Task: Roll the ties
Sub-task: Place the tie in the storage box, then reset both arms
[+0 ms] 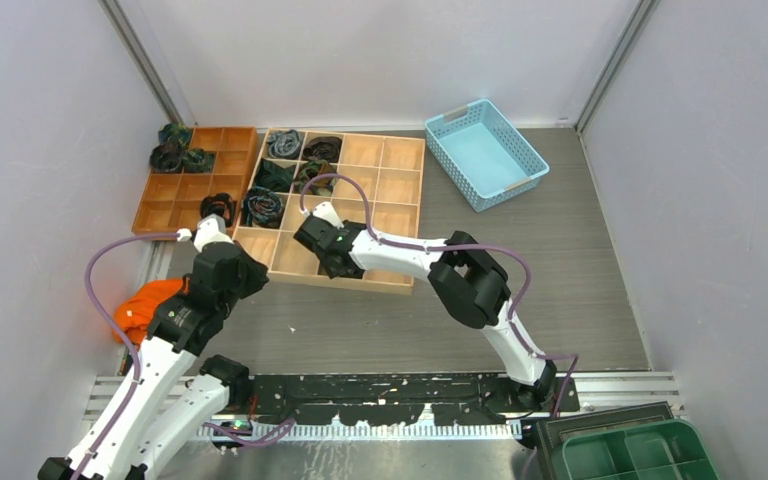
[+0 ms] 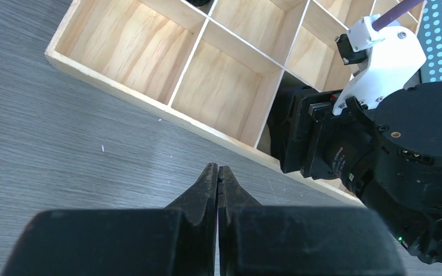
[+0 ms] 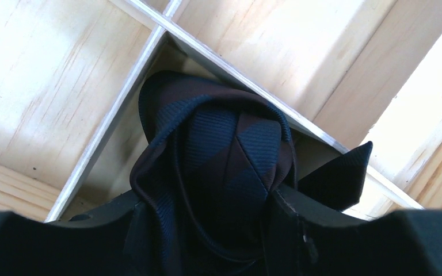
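In the right wrist view a rolled tie [image 3: 218,149], navy with dark maroon stripes, sits in a compartment of the light wooden tray [image 3: 63,86]. My right gripper [image 3: 204,201] has a finger against each side of the roll, and a pointed tie end [image 3: 339,178] sticks out to the right. From above, that gripper [image 1: 325,262] reaches into the tray's front row and hides the tie. My left gripper [image 2: 218,172] is shut on nothing above the grey table, just before the tray's near edge [image 2: 149,103]. Several other rolled ties [image 1: 262,207] fill compartments further back.
An orange-brown divided tray [image 1: 175,190] stands left of the light tray [image 1: 400,285], with rolled ties [image 1: 170,155] at its far corner. A light blue basket [image 1: 485,152] is at the back right. An orange object [image 1: 145,305] lies by the left arm. A green bin [image 1: 630,455] sits at the near right.
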Tool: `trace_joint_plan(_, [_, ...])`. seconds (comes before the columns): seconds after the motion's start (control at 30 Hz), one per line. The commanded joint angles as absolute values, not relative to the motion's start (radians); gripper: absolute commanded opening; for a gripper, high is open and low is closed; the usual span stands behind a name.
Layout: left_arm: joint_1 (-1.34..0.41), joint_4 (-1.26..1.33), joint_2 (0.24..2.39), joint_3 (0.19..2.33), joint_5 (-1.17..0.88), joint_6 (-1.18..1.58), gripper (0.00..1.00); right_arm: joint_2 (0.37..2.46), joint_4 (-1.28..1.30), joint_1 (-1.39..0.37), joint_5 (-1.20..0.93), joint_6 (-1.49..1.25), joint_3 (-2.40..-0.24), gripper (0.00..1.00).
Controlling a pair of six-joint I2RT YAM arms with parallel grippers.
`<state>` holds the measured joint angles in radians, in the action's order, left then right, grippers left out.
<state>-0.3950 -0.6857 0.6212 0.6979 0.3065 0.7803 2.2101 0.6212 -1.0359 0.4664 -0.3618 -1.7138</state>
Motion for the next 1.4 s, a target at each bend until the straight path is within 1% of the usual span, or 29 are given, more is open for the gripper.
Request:
trace_joint_plan(0.0, [-0.396,-0.686,0.612,0.741,0.331,0.763,0.00,2.290,0.749,-1.094,0.250,-0.336,-1.665,0.61])
trace_joint_plan(0.07, [-0.396,-0.689,0.615,0.744,0.333,0.762,0.00,2.272,0.749,-1.095,0.252,-0.323,-1.670,0.66])
trace_joint_plan(0.13, [-0.396,-0.691,0.617,0.747,0.334,0.761,0.00,2.251,0.738,-1.094,0.252,-0.311,-1.673,0.68])
trace_joint_plan(0.33, [-0.396,-0.698,0.620,0.763,0.350,0.750,0.00,2.189,0.751,-1.095,0.284,-0.275,-1.725,0.69])
trace_joint_plan(0.63, [-0.396,-0.704,0.633,0.778,0.357,0.739,0.00,2.075,0.751,-1.085,0.360,-0.242,-1.788,0.84])
trace_joint_plan(0.83, [-0.396,-0.714,0.628,0.785,0.380,0.736,0.00,1.997,0.788,-1.081,0.427,-0.214,-1.830,0.87])
trace_joint_plan(0.97, [-0.396,-0.719,0.625,0.797,0.399,0.736,0.00,1.895,0.786,-1.078,0.470,-0.220,-1.793,0.90])
trace_joint_plan(1.13, [-0.397,-0.724,0.630,0.799,0.391,0.742,0.00,1.720,0.754,-1.048,0.607,-0.308,-1.676,0.96])
trace_joint_plan(1.3, [-0.396,-0.714,0.633,0.783,0.374,0.754,0.00,1.563,0.745,-1.023,0.820,-0.399,-1.556,0.96])
trace_joint_plan(1.37, [-0.396,-0.710,0.637,0.781,0.366,0.759,0.00,1.505,0.727,-1.020,0.902,-0.417,-1.493,0.98])
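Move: The rolled tie sits right at the right fingers, about 1 cm ahead of the hand point and 1 cm below it, in a near-row compartment; the last cell, empty, is 9 cm to the right and about 1 cm back. The floral roll lies some 12 cm ahead and 15 cm left, the green-brown roll about 18 cm ahead and 5 cm left. From the left hand the tie is roughly 8 cm ahead, 13 cm right and 15 cm below. Already half open around the rolled tie, the right fingers spread on to nearly full width while the hand stays low in the compartment, easing about 3 cm back towards the robot and taking the storage box along with it, then starting to lift. Once free of the tie, the hand climbs fast to some 22 cm above its start, swings about 10 cm to the right away from the tie and tips its fingertips forward and up by roughly 20 degrees. ##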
